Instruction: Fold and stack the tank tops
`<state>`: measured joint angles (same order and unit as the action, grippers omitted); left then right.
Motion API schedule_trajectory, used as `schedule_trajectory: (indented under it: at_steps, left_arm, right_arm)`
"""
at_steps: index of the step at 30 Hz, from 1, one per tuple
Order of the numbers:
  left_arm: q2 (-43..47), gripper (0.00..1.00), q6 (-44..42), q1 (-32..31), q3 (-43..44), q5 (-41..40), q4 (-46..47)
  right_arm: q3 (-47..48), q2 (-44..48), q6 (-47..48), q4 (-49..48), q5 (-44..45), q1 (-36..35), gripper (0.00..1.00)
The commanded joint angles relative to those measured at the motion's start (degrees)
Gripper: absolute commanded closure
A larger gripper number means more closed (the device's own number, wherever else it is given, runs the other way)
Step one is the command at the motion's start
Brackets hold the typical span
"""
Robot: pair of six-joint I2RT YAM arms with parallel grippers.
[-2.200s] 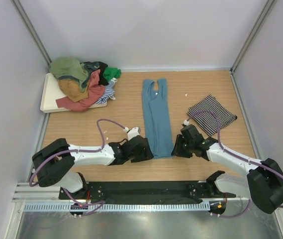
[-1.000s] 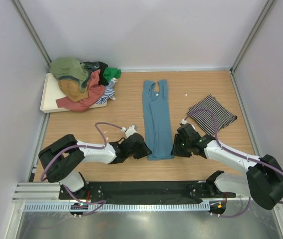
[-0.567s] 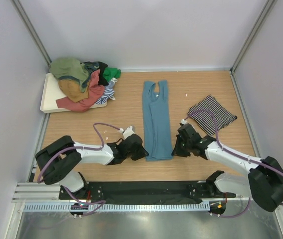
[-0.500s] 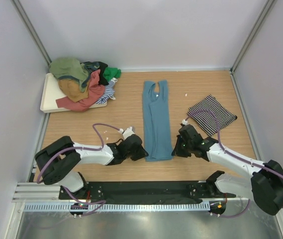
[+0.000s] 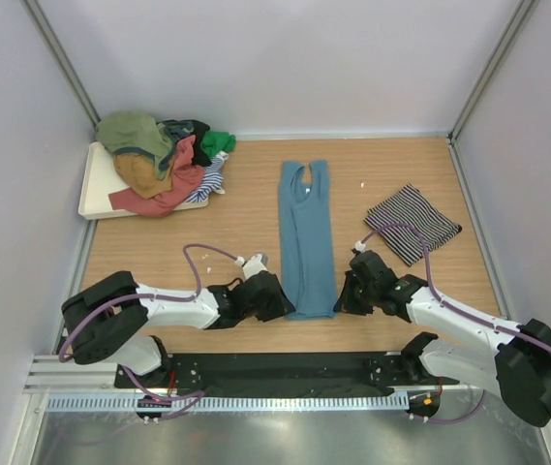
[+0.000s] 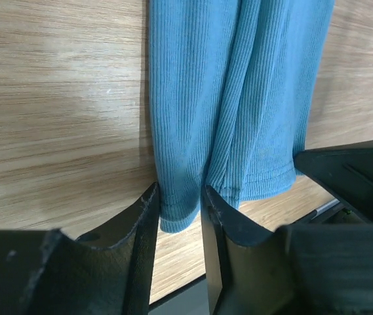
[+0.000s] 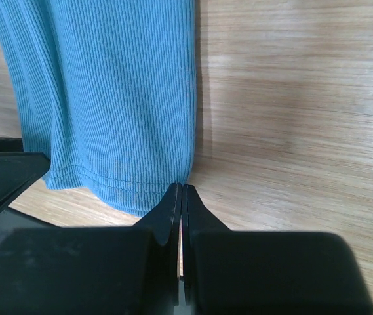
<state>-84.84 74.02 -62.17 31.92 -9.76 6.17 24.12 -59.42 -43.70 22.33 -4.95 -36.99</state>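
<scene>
The teal-blue tank top lies folded into a long narrow strip in the middle of the table, straps at the far end. My left gripper is at its near left hem corner. In the left wrist view, the jaws are part open around a bunched bit of the hem. My right gripper is at the near right hem corner. In the right wrist view, it is pinched tight on the edge of the cloth. The striped tank top lies folded at the right.
A heap of tank tops in olive, mustard, coral and green sits on a white tray at the far left. Metal frame posts stand at the back corners. A black rail runs along the near edge.
The right gripper has drawn back toward the near edge, pulling the teal top a little nearer with it. The striped top and the heap have not moved.
</scene>
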Motion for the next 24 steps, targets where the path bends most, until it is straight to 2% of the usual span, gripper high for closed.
schedule_trajectory:
  at_steps: [1,4,9,19,24]
  left_arm:
    - [-1.11,0.67,0.42,-0.32,-0.90,-1.40,-5.21]
    - [-2.08,0.73,0.95,-0.32,-0.90,-1.14,-5.21]
    - [-1.12,1.00,1.92,-0.67,-2.30,-2.46,-5.56]
    - [6.61,1.00,-0.54,-0.93,2.18,-2.37,-12.85]
    - [9.60,1.00,-2.56,-0.67,7.17,-5.44,-19.43]
  right_arm:
    - [-0.30,0.80,-1.12,-1.06,-0.76,-0.89,0.99]
    - [-0.21,0.62,-1.30,-1.32,-0.68,-1.24,0.99]
    - [0.31,0.97,-1.47,-0.88,-0.59,-1.59,0.99]
    - [7.25,6.42,0.54,5.52,0.02,-2.47,0.99]
    - [14.45,4.32,2.65,9.31,3.97,-2.47,0.99]
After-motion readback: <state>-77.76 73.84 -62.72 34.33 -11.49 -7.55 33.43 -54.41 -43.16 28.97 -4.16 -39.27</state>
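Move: The blue tank top's left hem corner sits between the left hand's parted fingertips, about 1 cm below the hand point. The right hand already holds the right hem corner; the shoulder end lies some 38 cm ahead of this hand and 2 cm to its left. The folded striped tank top is about 22 cm ahead and 22 cm to the right of the right hand. Both tops lie 2 cm below it. The blue hem's left corner is pinched as the left fingers shut on it, sinking half a centimetre; the left hand then draws it some 2 cm left and slightly back, rising roughly 2 cm at the end. The right hand keeps its pinch, almost still at first, then lifts its corner about 6 cm, drifting 2 cm left and, late on, a little forward. ##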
